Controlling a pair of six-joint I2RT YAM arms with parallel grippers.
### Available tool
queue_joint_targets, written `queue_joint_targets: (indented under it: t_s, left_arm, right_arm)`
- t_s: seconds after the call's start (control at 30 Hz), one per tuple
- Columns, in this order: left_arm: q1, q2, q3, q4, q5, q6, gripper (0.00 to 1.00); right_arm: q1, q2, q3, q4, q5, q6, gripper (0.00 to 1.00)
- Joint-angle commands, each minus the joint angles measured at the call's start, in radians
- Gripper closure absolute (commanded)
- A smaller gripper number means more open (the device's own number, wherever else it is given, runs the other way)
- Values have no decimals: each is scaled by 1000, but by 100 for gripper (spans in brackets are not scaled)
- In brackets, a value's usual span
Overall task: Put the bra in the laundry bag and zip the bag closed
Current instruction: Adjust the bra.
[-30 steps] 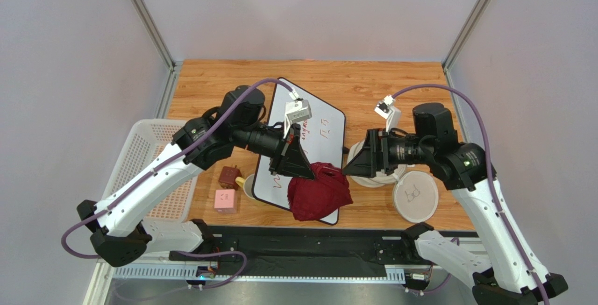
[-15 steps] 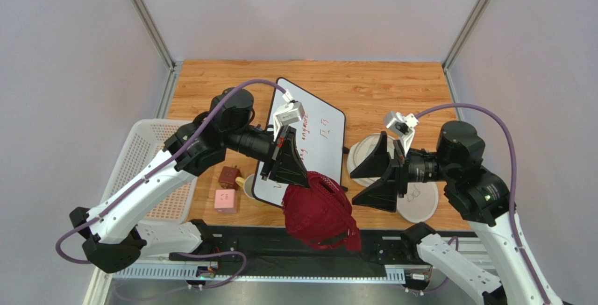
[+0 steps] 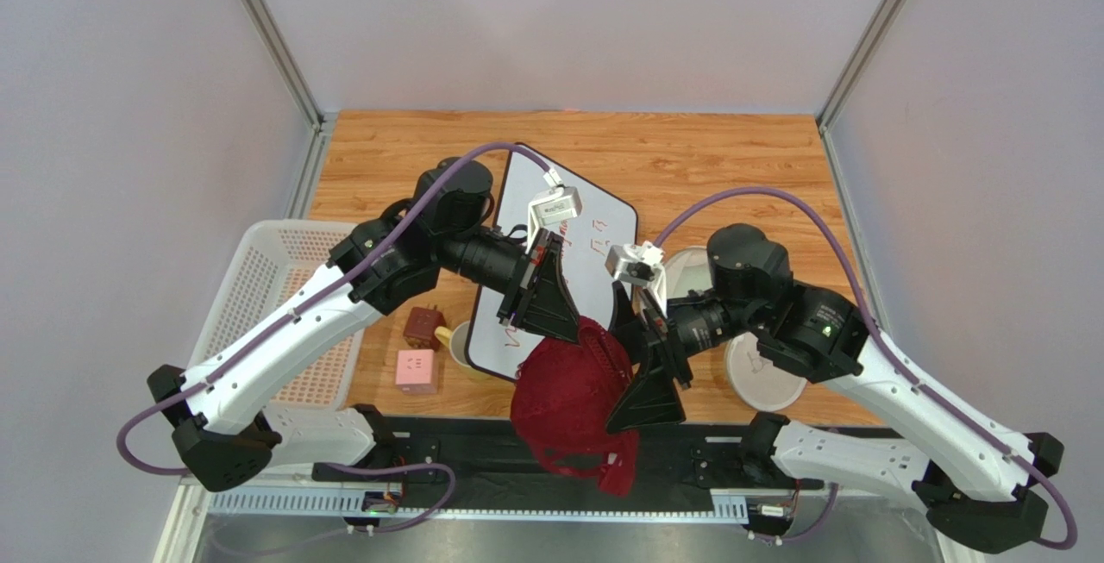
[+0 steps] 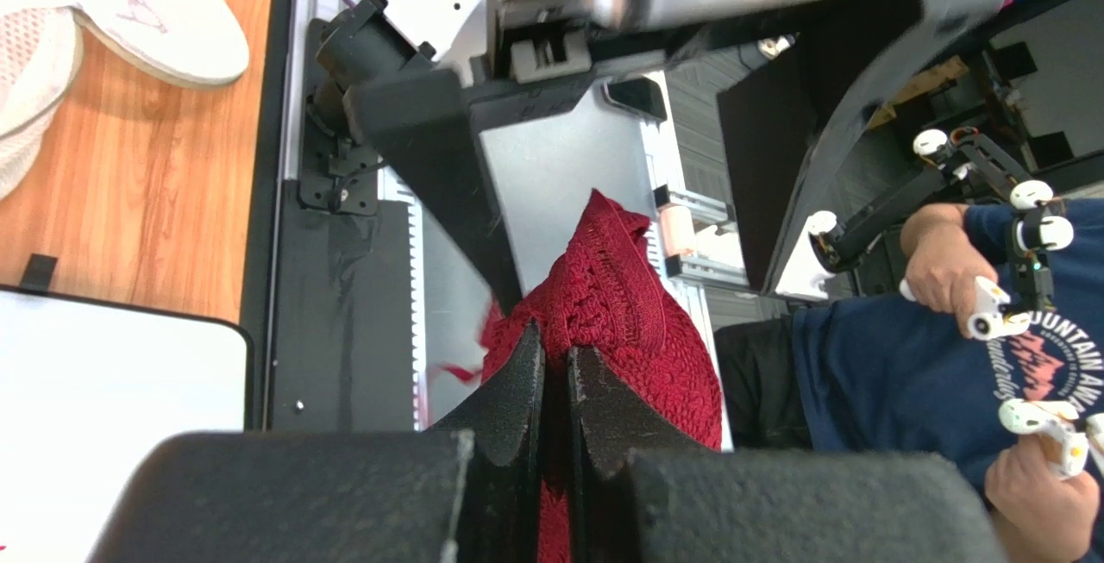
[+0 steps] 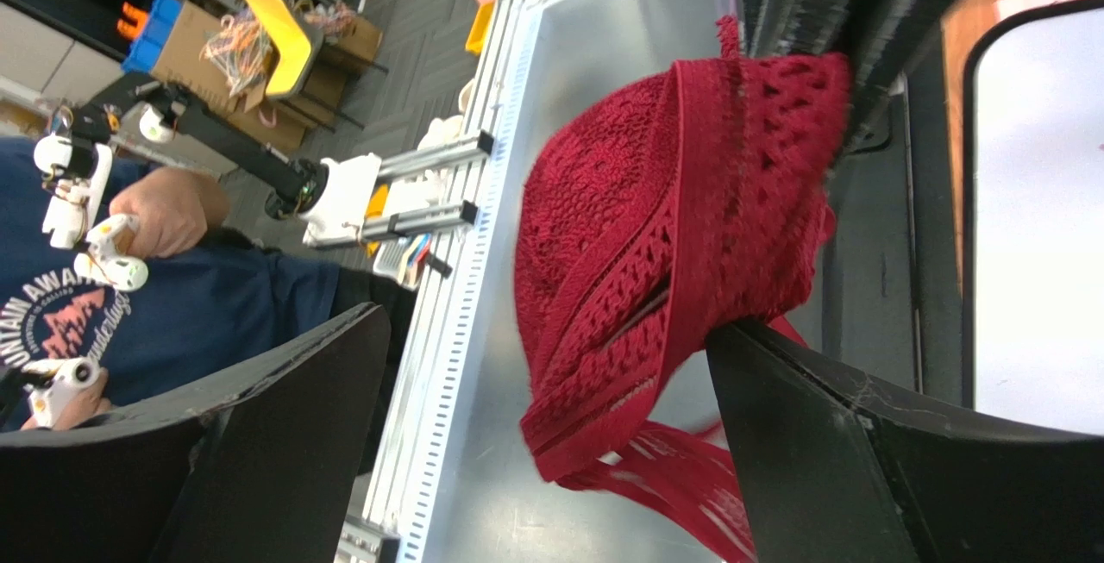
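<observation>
The dark red bra (image 3: 570, 395) hangs in the air over the table's near edge. My left gripper (image 3: 551, 317) is shut on its top edge; the left wrist view shows the fabric pinched in the left gripper (image 4: 555, 382), with the bra (image 4: 622, 304) bulging beyond. My right gripper (image 3: 638, 372) stands wide open beside the bra's right side. From the right wrist, the bra (image 5: 648, 227) hangs between the spread fingers of the right gripper (image 5: 557, 447) and touches one. The white mesh laundry bag (image 3: 684, 272) is partly hidden behind the right arm, and its disc lid (image 3: 761, 382) lies open beside it.
A whiteboard (image 3: 590, 220) lies mid-table under the left arm. A white perforated basket (image 3: 279, 279) stands at the left. A pink box (image 3: 416, 369), a brown block (image 3: 423, 324) and a mug (image 3: 456, 343) sit near the front edge. A black rail (image 3: 428, 440) runs along it.
The bra went from the whiteboard's near corner to hanging over the front edge in the left gripper. The right arm swung left and its jaws opened wide beside the bra.
</observation>
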State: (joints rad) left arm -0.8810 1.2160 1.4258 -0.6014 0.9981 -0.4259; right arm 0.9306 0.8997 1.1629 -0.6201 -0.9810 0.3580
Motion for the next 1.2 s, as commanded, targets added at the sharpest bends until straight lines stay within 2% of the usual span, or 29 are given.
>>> queue_joint_targets:
  t_s: [0.0, 0.17, 0.23, 0.33, 0.37, 0.4, 0.57, 0.6, 0.63, 0.67, 0.77, 0.8, 0.87, 0.93, 0.97, 1.07, 1.17]
  left_arm:
    - [2, 10, 41, 29, 20, -27, 100]
    - [4, 8, 35, 12, 4, -27, 100]
    - [2, 5, 28, 14, -1, -30, 100]
    - [2, 1, 22, 20, -1, -40, 100]
    - [2, -1, 21, 22, 0, -43, 100]
    - [4, -1, 21, 23, 0, -45, 100]
    - [4, -13, 4, 35, 4, -45, 98]
    - [2, -18, -1, 38, 4, -45, 93]
    - [4, -26, -4, 49, 5, -43, 91]
    - [4, -33, -8, 54, 4, -43, 89]
    - [2, -55, -28, 68, -7, -34, 68]
    - [4, -64, -40, 78, -4, -34, 27]
    - [4, -88, -53, 92, 10, -27, 9]
    - [2, -114, -68, 94, 7, -22, 4]
    - [2, -122, -74, 94, 7, -19, 4]
    - [-15, -145, -103, 85, -34, -14, 3]
    - [-56, -144, -105, 69, -88, -8, 1]
  right_arm:
    - [42, 22, 31, -47, 190, -71, 0]
    - [45, 10, 1, 45, 252, -4, 0]
    - [43, 4, -12, 65, 272, 18, 4]
    - [45, 4, -26, 89, 275, 50, 23]
    - [45, 4, -29, 97, 277, 59, 37]
    - [45, 4, -35, 102, 280, 74, 44]
    - [45, -25, -71, 167, 277, 151, 52]
    - [45, -28, -72, 171, 284, 166, 54]
    - [45, -30, -74, 172, 283, 188, 59]
    - [45, -30, -72, 175, 283, 200, 70]
    - [43, -28, -78, 183, 272, 251, 75]
    - [43, -25, -77, 184, 262, 259, 78]
    - [39, -24, -77, 177, 268, 289, 85]
    - [33, -16, -71, 177, 252, 309, 86]
    - [25, -12, -68, 177, 248, 340, 91]
    - [2, 11, -46, 178, 222, 399, 97]
    - [-18, 30, -23, 186, 197, 444, 95]
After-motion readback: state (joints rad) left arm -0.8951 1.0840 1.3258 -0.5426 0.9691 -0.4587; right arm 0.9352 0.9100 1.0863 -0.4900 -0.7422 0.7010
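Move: Hanging from the left hand's shut fingers, the bra has its middle some 9 cm below that hand, 3 cm back and 1 cm to its left; the whiteboard's middle lies about 20 cm ahead, 3 cm left and 36 cm below. From the empty, wide-open right hand the bra's middle is about 5 cm left, 2 cm ahead and 6 cm lower, while the laundry bag is roughly 20 cm ahead, 18 cm right and 34 cm below. Reaching about 4 cm forward and 2 cm left into the bra, dipping slightly, the right hand swings some 15 degrees clockwise and pinches the cloth close by the left fingertips, then rolls about 15 degrees along its fingers. The left hand first holds the bra almost still, then opens wide, lets go and backs off about 2 cm left and 2 cm back. ##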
